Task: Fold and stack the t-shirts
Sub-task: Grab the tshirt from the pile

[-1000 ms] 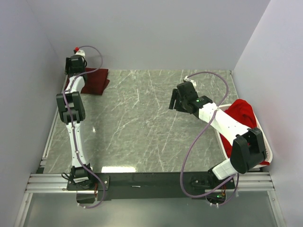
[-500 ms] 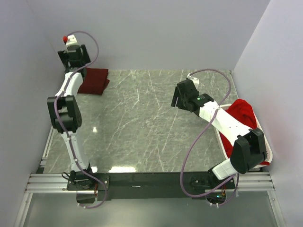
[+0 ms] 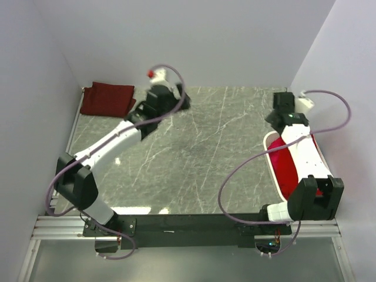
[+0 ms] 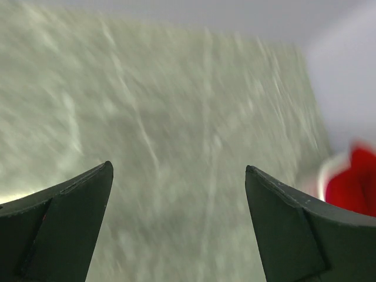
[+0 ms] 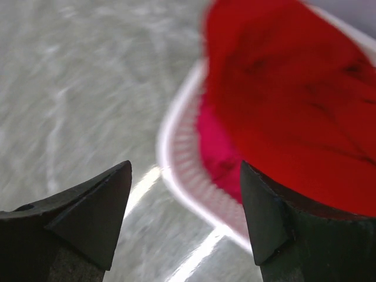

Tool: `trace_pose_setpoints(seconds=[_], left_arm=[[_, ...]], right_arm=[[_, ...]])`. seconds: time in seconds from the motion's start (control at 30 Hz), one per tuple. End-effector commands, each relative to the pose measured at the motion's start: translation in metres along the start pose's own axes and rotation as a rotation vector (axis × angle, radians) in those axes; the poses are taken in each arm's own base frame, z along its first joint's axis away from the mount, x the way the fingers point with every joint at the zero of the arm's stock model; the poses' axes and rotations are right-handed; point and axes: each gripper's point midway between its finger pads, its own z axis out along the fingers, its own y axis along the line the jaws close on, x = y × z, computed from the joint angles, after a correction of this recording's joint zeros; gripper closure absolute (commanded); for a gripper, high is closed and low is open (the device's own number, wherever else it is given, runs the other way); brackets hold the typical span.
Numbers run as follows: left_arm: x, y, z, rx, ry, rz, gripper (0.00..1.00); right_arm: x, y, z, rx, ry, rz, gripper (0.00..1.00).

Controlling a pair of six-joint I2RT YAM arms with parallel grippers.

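A folded dark maroon t-shirt lies alone at the table's back left corner. Bright red t-shirts fill the white basket on the right. My left gripper hangs over the back middle of the table, open and empty, with the marble below it. My right gripper hovers at the basket's far end, open, holding nothing. Below it are the basket rim, a pinkish-red t-shirt and a bright red t-shirt heaped above. Both wrist views are blurred.
Grey walls close the table on the left, back and right. The right arm's forearm lies over the basket and hides part of it. In the left wrist view the basket and the red cloth show far right.
My left arm has left the maroon t-shirt and swung right to the back middle, jaws opening wide. My right arm moved from the table's middle to the basket's far end.
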Motion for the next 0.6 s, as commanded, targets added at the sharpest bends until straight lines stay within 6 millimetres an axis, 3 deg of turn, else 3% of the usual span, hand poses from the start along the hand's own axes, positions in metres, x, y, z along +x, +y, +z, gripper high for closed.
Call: trace_pose_setpoints(seconds=[0.0, 0.03, 0.1, 0.23, 0.4, 0.57], left_arm=[[0.029, -0.028, -0.049, 0.076, 0.129, -0.023, 0.01], [0.04, -0.037, -0.06, 0.137, 0.186, -0.027, 0.0], [0.053, -0.033, -0.079, 0.169, 0.237, -0.008, 0.01], [0.072, -0.02, -0.101, 0.184, 0.32, 0.063, 0.01], [0.068, -0.019, -0.12, 0.223, 0.325, 0.105, 0.01], [0.063, -0.018, -0.124, 0.228, 0.322, 0.144, 0.01]], right_arm=[[-0.009, -0.057, 0.019, 0.187, -0.05, 0.102, 0.19], [-0.011, -0.064, 0.026, 0.213, -0.055, 0.116, 0.19], [-0.014, -0.075, 0.042, 0.264, -0.043, 0.169, 0.18], [-0.032, -0.076, 0.059, 0.296, -0.079, 0.211, 0.18], [-0.037, -0.088, 0.089, 0.336, -0.058, 0.253, 0.19], [-0.038, -0.097, 0.103, 0.345, -0.04, 0.287, 0.21]])
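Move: The red t-shirt bunched in the basket has its middle about 9 cm to the right of the right hand, 10 cm back and 11 cm below. The basket's middle is some 9 cm right, 13 back and 14 below. A pink cloth shows about 10 cm back, level sideways and 13 below. From the left hand the red t-shirt lies roughly 44 cm right, 19 back and 19 below. Open right hand sweeps some 13 cm right and half that down, over the red t-shirt; left draws back. ##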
